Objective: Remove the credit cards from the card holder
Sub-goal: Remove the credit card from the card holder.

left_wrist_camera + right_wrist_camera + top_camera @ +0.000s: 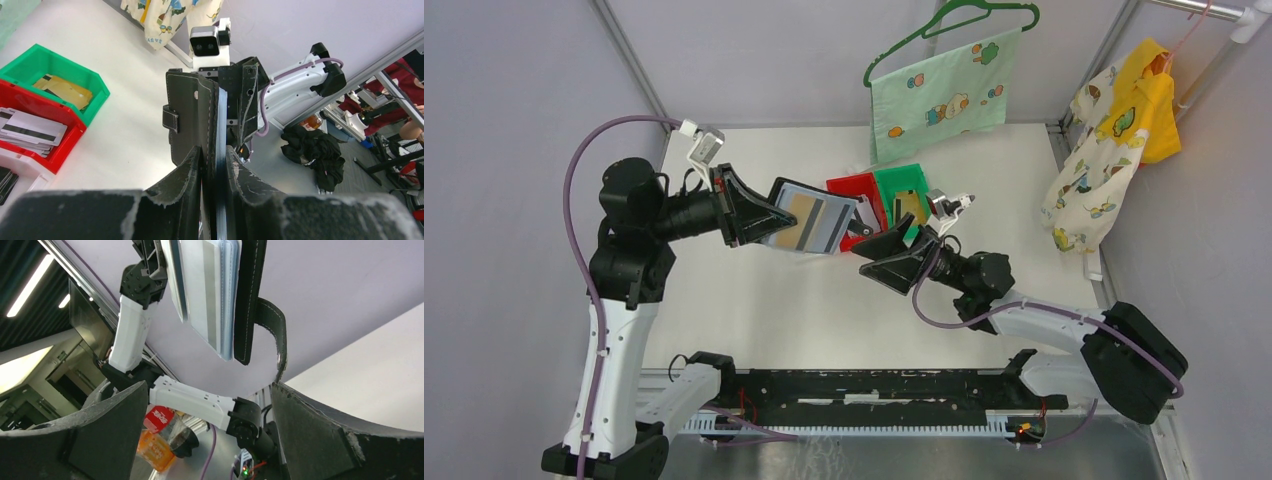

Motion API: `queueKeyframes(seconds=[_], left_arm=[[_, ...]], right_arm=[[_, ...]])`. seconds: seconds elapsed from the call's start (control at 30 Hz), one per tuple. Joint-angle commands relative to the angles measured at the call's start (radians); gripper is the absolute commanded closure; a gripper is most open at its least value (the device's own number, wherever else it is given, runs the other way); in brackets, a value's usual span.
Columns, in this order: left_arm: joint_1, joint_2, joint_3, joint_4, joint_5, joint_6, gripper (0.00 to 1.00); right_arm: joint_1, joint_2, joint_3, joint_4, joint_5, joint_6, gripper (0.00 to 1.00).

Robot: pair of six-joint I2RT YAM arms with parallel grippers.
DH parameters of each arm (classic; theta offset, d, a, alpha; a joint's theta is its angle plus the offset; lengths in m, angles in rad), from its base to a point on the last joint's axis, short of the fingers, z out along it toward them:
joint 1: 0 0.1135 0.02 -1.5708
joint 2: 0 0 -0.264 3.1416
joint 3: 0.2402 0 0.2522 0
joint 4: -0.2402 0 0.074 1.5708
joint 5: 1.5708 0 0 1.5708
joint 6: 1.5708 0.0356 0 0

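Observation:
My left gripper (pixel 759 215) is shut on one edge of the black card holder (pixel 809 222) and holds it up above the table. The holder hangs open and shows a tan card (pixel 800 216) beside a grey striped card (pixel 827 222). In the left wrist view the holder (pixel 192 115) stands edge-on between my fingers, snap tab (pixel 171 119) to the left. My right gripper (pixel 894 256) is open just right of the holder, with nothing in it. From the right wrist, the holder (pixel 246 295) and its cards (pixel 210 295) hang above the open gripper (pixel 207 392).
A red bin (pixel 852 195) and a green bin (pixel 902 186) stand behind the grippers. The green bin (pixel 55 70) holds tan cards (pixel 65 91); the red bin (pixel 35 155) holds whitish cards (pixel 30 131). Clothes hang at the back and right.

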Motion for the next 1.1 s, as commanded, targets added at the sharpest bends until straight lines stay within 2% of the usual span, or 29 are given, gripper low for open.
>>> queueKeyframes(seconds=[0.0,0.43,0.6,0.67,0.8,0.9,0.97,1.07], left_arm=[[0.001,0.004,0.004,0.129,-0.004,-0.105,0.98],[0.001,0.012,0.001,0.230,0.001,-0.212,0.98],[0.001,0.002,-0.006,0.229,0.003,-0.213,0.98],[0.001,-0.004,-0.019,0.222,0.002,-0.205,0.98],[0.001,-0.014,-0.031,0.180,-0.009,-0.160,0.98],[0.001,-0.019,-0.039,0.142,-0.025,-0.128,0.98],[0.000,-0.016,-0.039,0.110,-0.044,-0.094,0.98],[0.000,-0.010,-0.016,0.016,-0.091,0.028,0.90]], right_arm=[[0.050,0.031,0.039,0.162,0.097,0.023,0.02],[0.131,0.199,0.194,0.167,0.236,0.069,0.02],[0.131,0.240,0.228,0.292,0.286,0.141,0.06],[0.131,0.254,0.249,0.323,0.283,0.170,0.12],[0.131,0.257,0.268,0.343,0.255,0.196,0.31],[0.128,0.230,0.248,0.319,0.251,0.192,0.50],[0.122,0.208,0.236,0.295,0.235,0.182,0.65],[0.098,0.156,0.204,0.241,0.201,0.150,0.84]])
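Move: To the right hand's left and above it, the card holder's middle sits about 8 cm left, 8 cm higher and 2 cm farther out, its right end nearest the wide-open fingers. Down on the table, some 30 cm lower, the red box lies roughly 18 cm ahead and 2 cm left, with the green box about 19 cm ahead and 7 cm right. The left hand already grips the holder's left end; the holder's middle is about 5 cm to that hand's right and level with it in depth. Reaching left about 4 cm and slightly forward, then rising to some 7 cm above its start, the right hand brings its open fingers around the card holder's right end, tips them up about 15 degrees and closes them to pinch its layers. The left hand keeps its hold, lifting the holder about 2 cm and sinking back. ##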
